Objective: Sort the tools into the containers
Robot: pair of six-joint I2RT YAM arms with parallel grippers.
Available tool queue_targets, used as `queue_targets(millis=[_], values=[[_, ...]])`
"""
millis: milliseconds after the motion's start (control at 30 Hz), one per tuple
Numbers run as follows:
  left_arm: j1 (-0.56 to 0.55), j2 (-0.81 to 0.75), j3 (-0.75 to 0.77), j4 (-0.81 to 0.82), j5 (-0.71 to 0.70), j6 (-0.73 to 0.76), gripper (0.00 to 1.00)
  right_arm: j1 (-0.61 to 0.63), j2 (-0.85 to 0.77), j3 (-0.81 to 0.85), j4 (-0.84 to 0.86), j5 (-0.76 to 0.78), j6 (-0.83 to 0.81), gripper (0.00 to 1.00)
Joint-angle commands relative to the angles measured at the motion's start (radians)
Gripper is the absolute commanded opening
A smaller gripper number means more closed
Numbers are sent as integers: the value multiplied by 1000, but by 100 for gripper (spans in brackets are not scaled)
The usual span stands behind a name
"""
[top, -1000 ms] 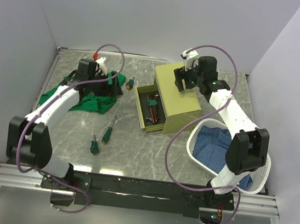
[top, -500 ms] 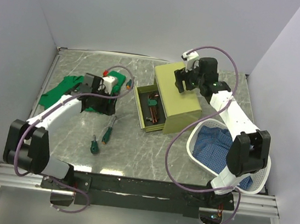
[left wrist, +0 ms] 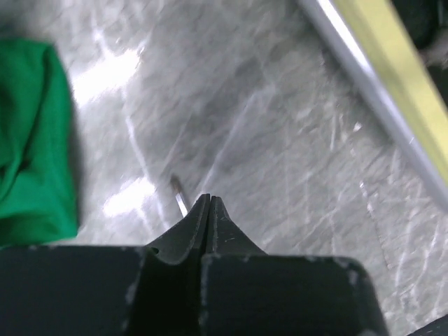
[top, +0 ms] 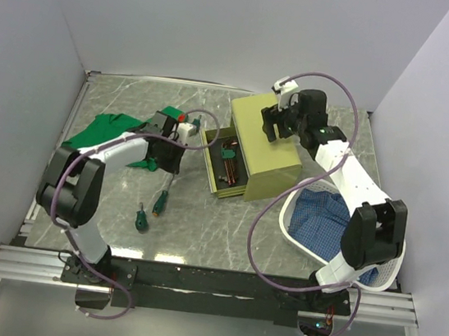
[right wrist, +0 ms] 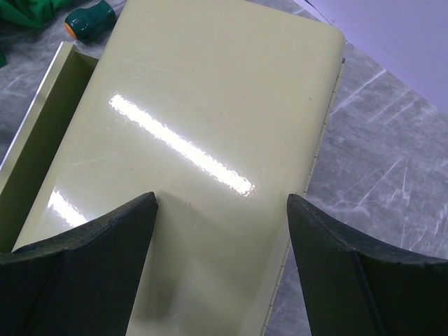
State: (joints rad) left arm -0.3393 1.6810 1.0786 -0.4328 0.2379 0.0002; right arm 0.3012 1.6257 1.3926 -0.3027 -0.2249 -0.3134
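Note:
My left gripper is shut with nothing between its fingers, low over the marble just left of the open drawer. Beside its tips lies the bare metal tip of a green-handled screwdriver. A second screwdriver lies nearer the front. A third one, with an orange end, lies behind the drawer. Brownish hex keys sit in the drawer of the olive-yellow chest. My right gripper hangs open over the chest's top.
A green cloth is bunched at the left, and it also shows in the left wrist view. A white basket holding blue checked fabric stands at the front right. The drawer's metal rim runs close to my left gripper.
The left arm has swung right from the green cloth towards the drawer, and its gripper has gone from open to shut. The cloth still lies where it was. The right arm has not moved.

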Motion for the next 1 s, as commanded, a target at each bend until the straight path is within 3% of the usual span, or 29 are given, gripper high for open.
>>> queue_targets(millis=[0,367,500,700,967], values=[[-26,64,104,3,64,-48,1,4,3,-76,-181,35,-43,82],[-112,324,372,-43,149,-103,1,-4,16,-115,-207,-24,-41,82],[-121,336,386,60,242,-157,1,-34,25,-125,-222,-135,31,81],[-124,299,293,291,331,-267,1,-66,33,-167,-248,-248,83,80],[-144,439,442,357,437,-376,1,-66,63,-195,-289,-318,100,80]])
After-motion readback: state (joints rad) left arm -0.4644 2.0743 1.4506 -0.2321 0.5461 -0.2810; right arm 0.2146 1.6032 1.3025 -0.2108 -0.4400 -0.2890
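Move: The open drawer's front lies some 10 cm to the right of the shut left fingers and about 3 cm farther out, nearly at their height. From that hand the green-handled pliers in the drawer are roughly 16 cm right and 4 cm ahead, and the long screwdriver on the table is about 7 cm back, 3 cm left and 5 cm below. For the right hand, open over the cabinet, the drawer front lies around 18 cm left, 9 cm back and 17 cm below. The left hand, its fingers staying shut, sweeps right and a little forward and down until the fingertips meet the outside of the drawer front, then keeps on rightward and pushes the drawer in towards the cabinet, rising again by about 3 cm; in all it goes some 15 cm right and 6 cm forward, the wrist tilting roughly 25 degrees so that the fingertips swing rightward. The right hand stays within a centimetre of its place over the cabinet, still wide open and seeming to brace it, and turns only slightly, its left side rising. ##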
